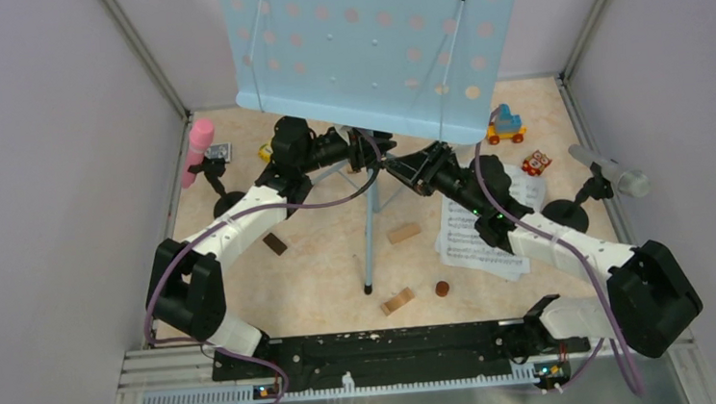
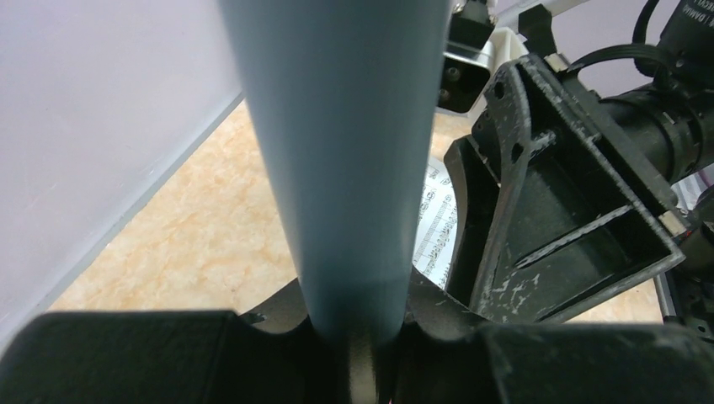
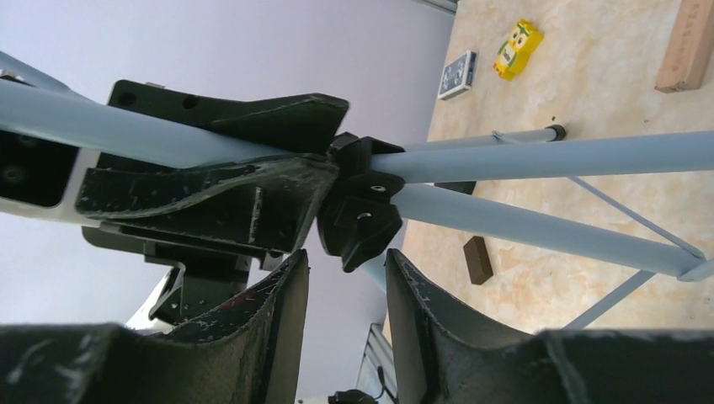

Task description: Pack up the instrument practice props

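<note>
The pale blue perforated music rack (image 1: 370,37) stands tall at the back on a grey-blue pole (image 1: 369,230) with tripod legs (image 3: 539,227). My left gripper (image 1: 362,153) (image 2: 358,337) is shut on that pole (image 2: 354,151) just under the rack. My right gripper (image 1: 398,165) (image 3: 345,261) is open, its fingertips on either side of the tip of the black clamp knob (image 3: 362,215) at the tripod hub, with a gap showing. White sheet-music pages (image 1: 473,236) lie on the floor at the right. A pink microphone (image 1: 198,147) and a silver microphone (image 1: 612,170) rest on black round-based holders (image 1: 567,212).
Wooden blocks (image 1: 402,232) (image 1: 397,301), a dark brown block (image 1: 274,244) and a small round piece (image 1: 442,289) lie round the tripod. Toy vehicles (image 1: 505,126) (image 1: 535,162) sit at the back right. A yellow toy (image 3: 516,49) lies near the back. Lilac walls close in three sides.
</note>
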{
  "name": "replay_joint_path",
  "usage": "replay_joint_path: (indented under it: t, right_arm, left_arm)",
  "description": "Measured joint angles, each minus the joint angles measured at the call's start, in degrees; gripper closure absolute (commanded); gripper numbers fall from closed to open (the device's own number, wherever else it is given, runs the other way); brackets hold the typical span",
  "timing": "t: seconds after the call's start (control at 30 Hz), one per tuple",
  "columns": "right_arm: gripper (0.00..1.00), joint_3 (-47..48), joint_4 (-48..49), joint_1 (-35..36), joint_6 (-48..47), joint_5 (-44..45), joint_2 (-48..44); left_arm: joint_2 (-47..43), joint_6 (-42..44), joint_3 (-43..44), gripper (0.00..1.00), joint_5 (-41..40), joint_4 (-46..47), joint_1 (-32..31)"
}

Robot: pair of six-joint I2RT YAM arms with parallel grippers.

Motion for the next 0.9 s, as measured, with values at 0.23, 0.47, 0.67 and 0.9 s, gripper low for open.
replay_joint_path:
  t: [0.23,0.47,0.67,0.9]
  right_arm:
    - [0.66,0.0,0.5,0.0,0.5,0.3,1.8]
    - [0.70,0.0,2.3,0.0,1.2,1.1,4.3]
    - [0.77,0.0,4.5,0.0,1.8,1.3,5.2]
    - [1.00,0.0,6.2,0.0,-1.6,1.5,5.6]
  left_arm:
    - [0.0,0.0,0.0,0.97,0.0,-0.1,0.0]
    - [0.0,0.0,0.1,0.97,0.0,-0.2,0.0]
    - [0.0,0.0,0.1,0.97,0.1,-0.2,0.0]
    - [0.1,0.1,0.2,0.97,0.0,-0.2,0.0]
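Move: The black knob on the stand's collar sits just off the right fingertips, about 2 cm ahead, 2 cm left and 2 cm below. The left gripper, already clamped on the pole, is some 5 cm ahead, 1 cm left and 3 cm above the right hand; from it the knob lies about 5 cm below, 3 cm back and 1 cm left. On the table, roughly 28 cm below the right hand, a wooden block lies 12 cm back and 1 cm right, the sheet music 10 cm back and 18 cm right. Ease the right gripper forward and down about 2 cm, slightly to the left, onto the collar's knob beneath the left gripper, letting it rise a touch after its lowest point. Close the partly open fingers as you go, until they are nearly shut and pinch the knob between their tips. Keep the left gripper still, holding the pole. ##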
